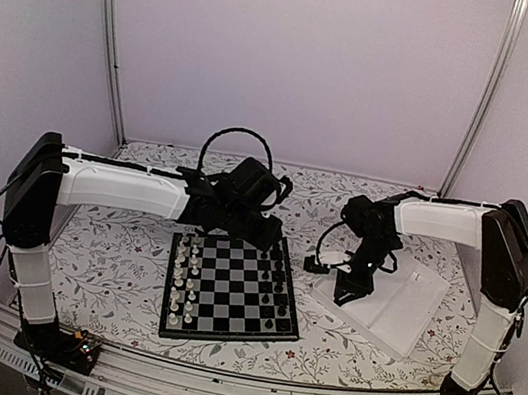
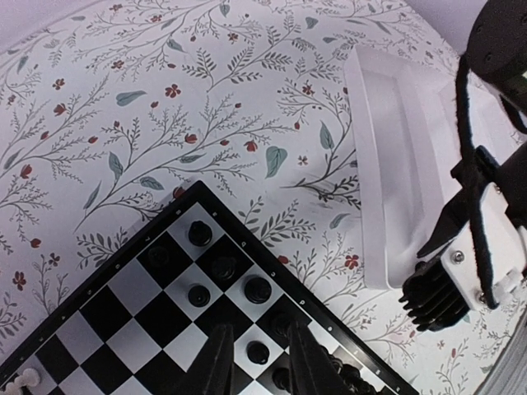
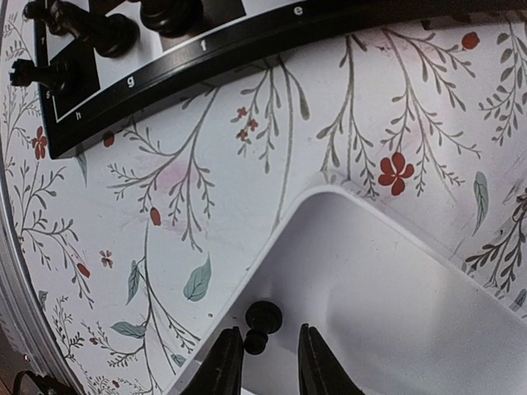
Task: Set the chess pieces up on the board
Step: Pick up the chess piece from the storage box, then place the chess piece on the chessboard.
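Observation:
The board (image 1: 233, 292) lies in the middle of the table. Black chess pieces (image 1: 276, 286) stand along its right side. In the left wrist view several black pieces (image 2: 258, 289) stand near the board's corner (image 2: 193, 191). My left gripper (image 2: 260, 367) is open above the board, its fingers well above the black pieces. My right gripper (image 3: 268, 370) is open, low over the white tray (image 3: 387, 280). A black pawn (image 3: 263, 320) stands upright in the tray's corner, just ahead of the fingertips (image 3: 224, 362).
White chessmen (image 1: 184, 281) stand along the board's left side. The white tray (image 1: 398, 306) lies right of the board on the floral cloth (image 1: 122, 255). The right arm's wrist (image 2: 465, 263) hangs close to the board's right edge. Frame posts stand at the back.

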Available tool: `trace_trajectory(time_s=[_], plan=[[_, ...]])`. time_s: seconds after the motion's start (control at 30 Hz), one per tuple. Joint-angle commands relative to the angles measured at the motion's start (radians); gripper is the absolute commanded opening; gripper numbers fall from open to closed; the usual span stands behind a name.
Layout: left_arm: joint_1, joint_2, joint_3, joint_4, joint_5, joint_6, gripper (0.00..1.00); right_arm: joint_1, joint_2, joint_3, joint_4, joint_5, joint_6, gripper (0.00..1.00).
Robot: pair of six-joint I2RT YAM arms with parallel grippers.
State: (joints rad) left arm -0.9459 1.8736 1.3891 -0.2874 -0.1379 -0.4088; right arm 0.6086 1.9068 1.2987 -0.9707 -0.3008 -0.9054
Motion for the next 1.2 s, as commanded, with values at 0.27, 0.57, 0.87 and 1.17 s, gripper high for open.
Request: trace_trajectory(time_s=[0.27,0.57,0.87,1.17], plan=[[0.015,0.007,-0.012,0.020,0.010,0.002,0.27,0.013,0.014,0.039,-0.044,0.025,-0.007,0.00],[0.016,-0.016,-0.022,0.016,-0.014,0.006,0.26,0.014,-0.052,0.156,-0.110,0.042,0.010,0.00],[0.044,-0.158,-0.142,0.009,-0.131,-0.012,0.27,0.082,-0.036,0.290,-0.134,0.084,0.055,0.00],[0.093,-0.372,-0.328,0.007,-0.217,-0.057,0.28,0.199,0.108,0.520,-0.141,0.103,0.091,0.00]])
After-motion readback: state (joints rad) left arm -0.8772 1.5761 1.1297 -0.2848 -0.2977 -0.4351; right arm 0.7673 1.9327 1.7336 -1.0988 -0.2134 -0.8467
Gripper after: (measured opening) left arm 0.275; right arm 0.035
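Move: The last black chess piece stands practically between the right hand's open fingers, its middle about 1 cm below the hand point. The storage box's middle lies some 8 cm to that hand's right, 1 cm farther out and 3 cm down; the board's black rows are about 14 cm to its left, level with it. From the left hand the chess piece is roughly 17 cm right, 6 cm back and 11 cm below. The right hand pinches the chess piece, lifts it about 10 cm, swings left boardwards; left hand withdraws left. ##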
